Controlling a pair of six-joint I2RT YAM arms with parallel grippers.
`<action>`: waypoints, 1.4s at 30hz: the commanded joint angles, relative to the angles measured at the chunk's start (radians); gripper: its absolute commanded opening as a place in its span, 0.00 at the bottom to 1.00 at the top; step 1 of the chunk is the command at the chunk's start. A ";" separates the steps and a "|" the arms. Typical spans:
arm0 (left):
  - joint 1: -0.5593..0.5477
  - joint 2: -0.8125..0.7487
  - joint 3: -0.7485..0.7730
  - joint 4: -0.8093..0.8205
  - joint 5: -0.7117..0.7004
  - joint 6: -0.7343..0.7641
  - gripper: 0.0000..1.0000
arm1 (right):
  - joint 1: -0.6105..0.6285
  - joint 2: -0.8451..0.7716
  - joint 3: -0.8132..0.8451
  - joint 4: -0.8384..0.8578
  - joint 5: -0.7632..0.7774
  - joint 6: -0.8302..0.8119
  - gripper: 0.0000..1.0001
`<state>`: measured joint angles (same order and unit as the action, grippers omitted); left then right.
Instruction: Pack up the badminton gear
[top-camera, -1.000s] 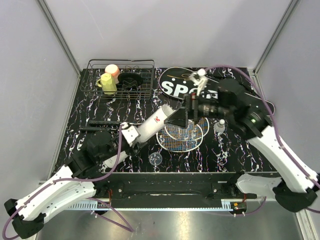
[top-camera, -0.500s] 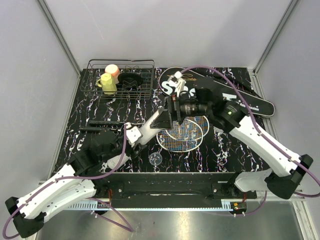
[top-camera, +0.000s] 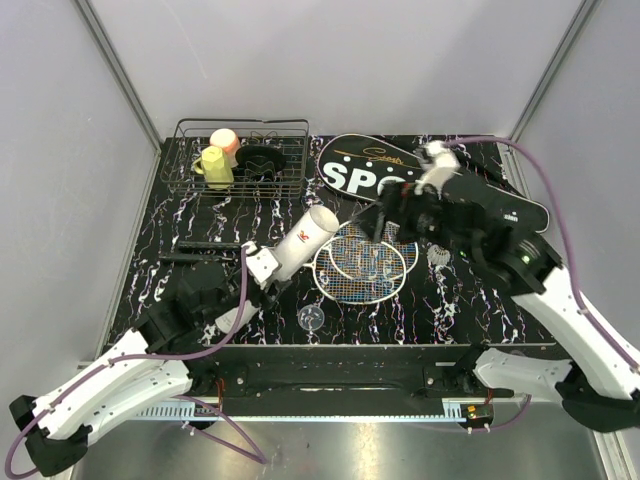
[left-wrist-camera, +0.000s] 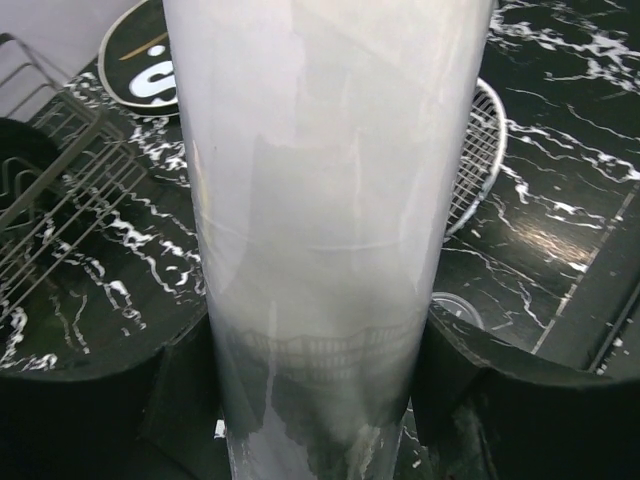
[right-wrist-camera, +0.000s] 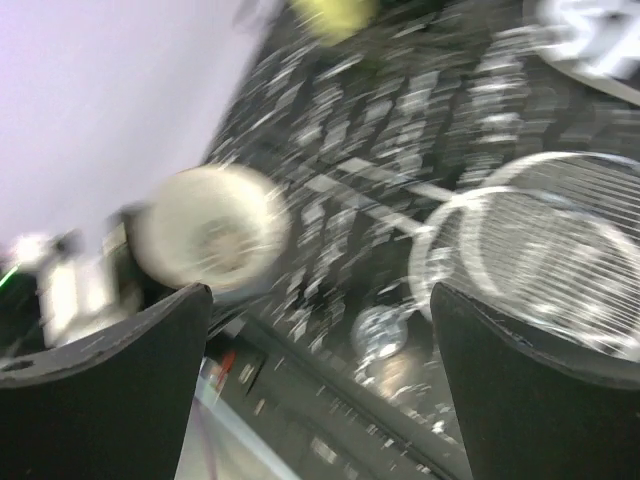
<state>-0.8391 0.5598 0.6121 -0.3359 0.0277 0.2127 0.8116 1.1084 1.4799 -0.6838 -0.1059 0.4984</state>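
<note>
My left gripper (top-camera: 262, 270) is shut on the middle of the long white tube (top-camera: 302, 240), which slants up toward the table's middle; in the left wrist view the tube (left-wrist-camera: 330, 190) fills the gap between both fingers (left-wrist-camera: 175, 395). Two rackets' strung heads (top-camera: 362, 263) lie overlapped just right of the tube. My right gripper (top-camera: 380, 215) hovers open and empty above them; its blurred view shows the tube's mouth (right-wrist-camera: 212, 230) and the racket heads (right-wrist-camera: 545, 250). A shuttlecock (top-camera: 437, 256) lies right of the heads. The black SPORT bag (top-camera: 372, 170) lies at the back.
A black wire basket (top-camera: 240, 160) with yellow and pink cups stands at the back left. A small clear lid (top-camera: 311, 319) lies near the front edge. The rackets' dark handles (top-camera: 185, 250) reach left, behind my left arm.
My right gripper swung left to the tube's mouth, then pulled back to the right and higher, opening slightly wider. The left gripper and tube barely moved.
</note>
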 joint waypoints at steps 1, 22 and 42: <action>0.000 -0.031 0.049 0.113 -0.152 0.001 0.10 | -0.107 -0.107 -0.136 -0.177 0.687 0.228 1.00; -0.002 -0.116 0.037 0.130 -0.137 -0.021 0.10 | -0.586 0.488 -0.415 0.171 0.595 0.011 0.92; -0.002 -0.077 0.040 0.132 -0.115 -0.024 0.11 | -0.609 0.214 -0.472 0.246 0.111 -0.067 0.18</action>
<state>-0.8391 0.4652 0.6125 -0.2935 -0.1043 0.2005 0.2035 1.5181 1.0241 -0.4789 0.2913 0.4335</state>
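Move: The last loose shuttlecock, standing cork up on the table, lies about 16 cm ahead of the empty right hand, 25 cm to its right and some 35 cm below. The racket heads are about 20 cm to the left of that shuttlecock and nearly level with it; the SPORT bag's middle is some 20 cm beyond it and 4 cm left. The mouth of the held tube is 11 cm left of the right hand, 2 cm back and 4 cm lower. From the left hand the shuttlecock lies about 19 cm ahead, 43 cm right and 18 cm below. The standing shuttlecock is pinched by its cork: the right hand swings away from the tube, down about 33 cm, 25 cm right and 16 cm forward, turning clockwise and tipping its fingers down, then closes while easing forward and starts lifting, back to the left. Meanwhile the left hand keeps its grip on the tube, raising it some 3 cm and shifting slightly left. ##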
